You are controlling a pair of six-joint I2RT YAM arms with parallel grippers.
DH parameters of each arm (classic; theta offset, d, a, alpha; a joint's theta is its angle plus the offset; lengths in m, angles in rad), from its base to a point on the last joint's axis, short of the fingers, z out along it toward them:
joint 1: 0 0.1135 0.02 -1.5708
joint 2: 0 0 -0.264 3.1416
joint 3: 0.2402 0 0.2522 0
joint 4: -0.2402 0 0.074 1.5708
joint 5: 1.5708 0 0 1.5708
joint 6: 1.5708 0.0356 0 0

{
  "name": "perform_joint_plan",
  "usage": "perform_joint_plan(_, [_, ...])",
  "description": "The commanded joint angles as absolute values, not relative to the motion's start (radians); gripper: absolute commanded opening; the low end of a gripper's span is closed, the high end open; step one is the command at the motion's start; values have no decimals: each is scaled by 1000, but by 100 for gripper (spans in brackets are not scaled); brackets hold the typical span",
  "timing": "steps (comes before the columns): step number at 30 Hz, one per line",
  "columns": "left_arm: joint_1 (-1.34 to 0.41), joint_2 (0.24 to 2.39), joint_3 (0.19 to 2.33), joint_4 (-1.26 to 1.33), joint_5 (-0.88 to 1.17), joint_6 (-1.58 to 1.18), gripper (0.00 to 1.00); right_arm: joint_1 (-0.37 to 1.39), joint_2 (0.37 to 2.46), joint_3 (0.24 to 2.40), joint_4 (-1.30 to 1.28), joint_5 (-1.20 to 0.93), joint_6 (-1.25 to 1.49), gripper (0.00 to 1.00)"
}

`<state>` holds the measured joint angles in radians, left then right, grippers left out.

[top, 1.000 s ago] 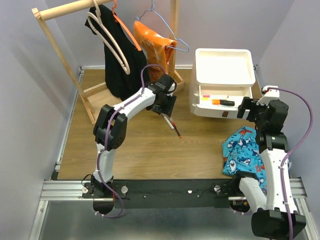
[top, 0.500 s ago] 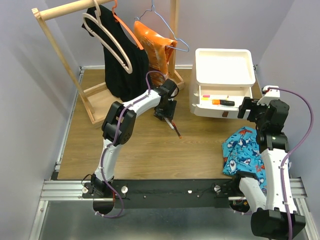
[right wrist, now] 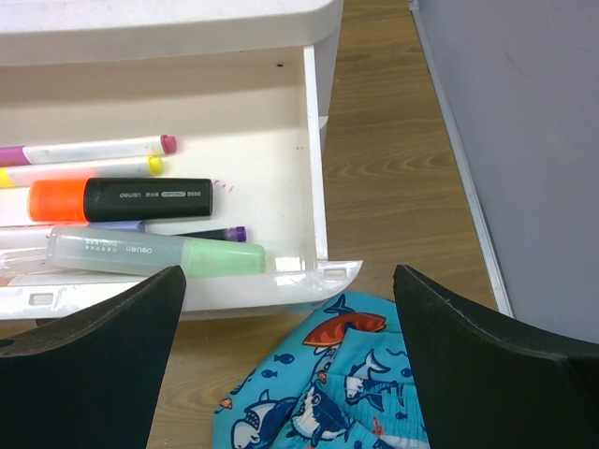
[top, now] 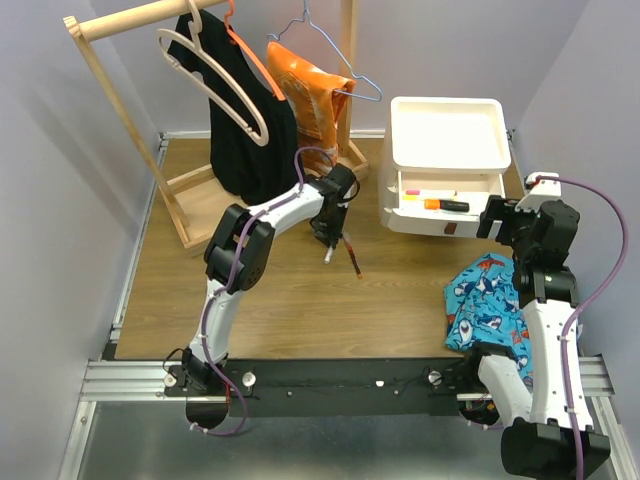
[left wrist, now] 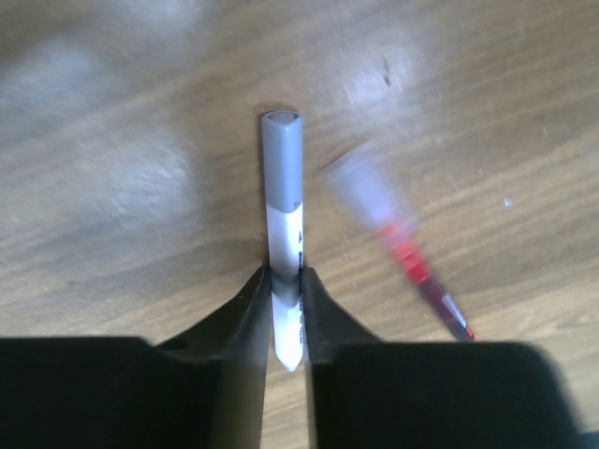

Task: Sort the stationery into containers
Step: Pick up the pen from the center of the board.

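Note:
My left gripper is shut on a white pen with a grey cap, which points away from the jaws, low over the wooden table. A red pen lies just to its right, blurred. From above, the left gripper stands mid-table with the white pen and red pen below it. The white drawer unit has its top drawer pulled out, holding an orange highlighter, a green highlighter and thin pens. My right gripper hangs open over the drawer's front right corner.
A blue shark-print cloth lies in front of the drawers, under my right gripper. A wooden clothes rack with a black garment and an orange one stands at the back left, just behind the left arm.
My left gripper has come down to the table and closed on the white pen. The pale hanger on the rack has swung. The right arm has not moved.

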<state>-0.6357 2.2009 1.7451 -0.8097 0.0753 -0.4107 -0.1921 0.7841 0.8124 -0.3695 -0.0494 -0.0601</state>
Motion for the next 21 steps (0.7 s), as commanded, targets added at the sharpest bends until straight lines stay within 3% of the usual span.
perform_joint_plan(1, [-655, 2209, 1651, -853, 124, -367, 12, -201, 770, 825, -403, -32, -71, 100])
perform_joint_plan(4, [-655, 2137, 1608, -842, 130, -328, 0, -201, 769, 818, -391, -41, -61, 100])
perform_joint_plan(14, [-723, 1827, 1562, -838, 219, -5, 0, -201, 749, 795, -353, -55, -46, 100])
perform_joint_plan(21, [-726, 1701, 1773, -816, 251, 193, 0, -201, 756, 799, -341, -78, -34, 100])
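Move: The pen lies between my left fingers, its middle about 2 cm ahead of my left hand, 1 cm to the right and at the same height. A red-brown pen lies 6 cm to my right and 3 cm back; the rack's right foot is some 19 cm ahead and 5 cm right; the open drawer is roughly 28 cm right, 9 cm ahead and 6 cm up. From my right hand the pen is about 40 cm left, 8 cm ahead and 23 cm down. I finish shutting my left fingers, pinching the pen by its white barrel below the grey cap, and draw it back some 6 cm, low over the board. Then I lift it about 14 cm, ever faster, away from the red-brown pen, turning my hand some 30 degrees clockwise and swinging the fingertips a little forward. ##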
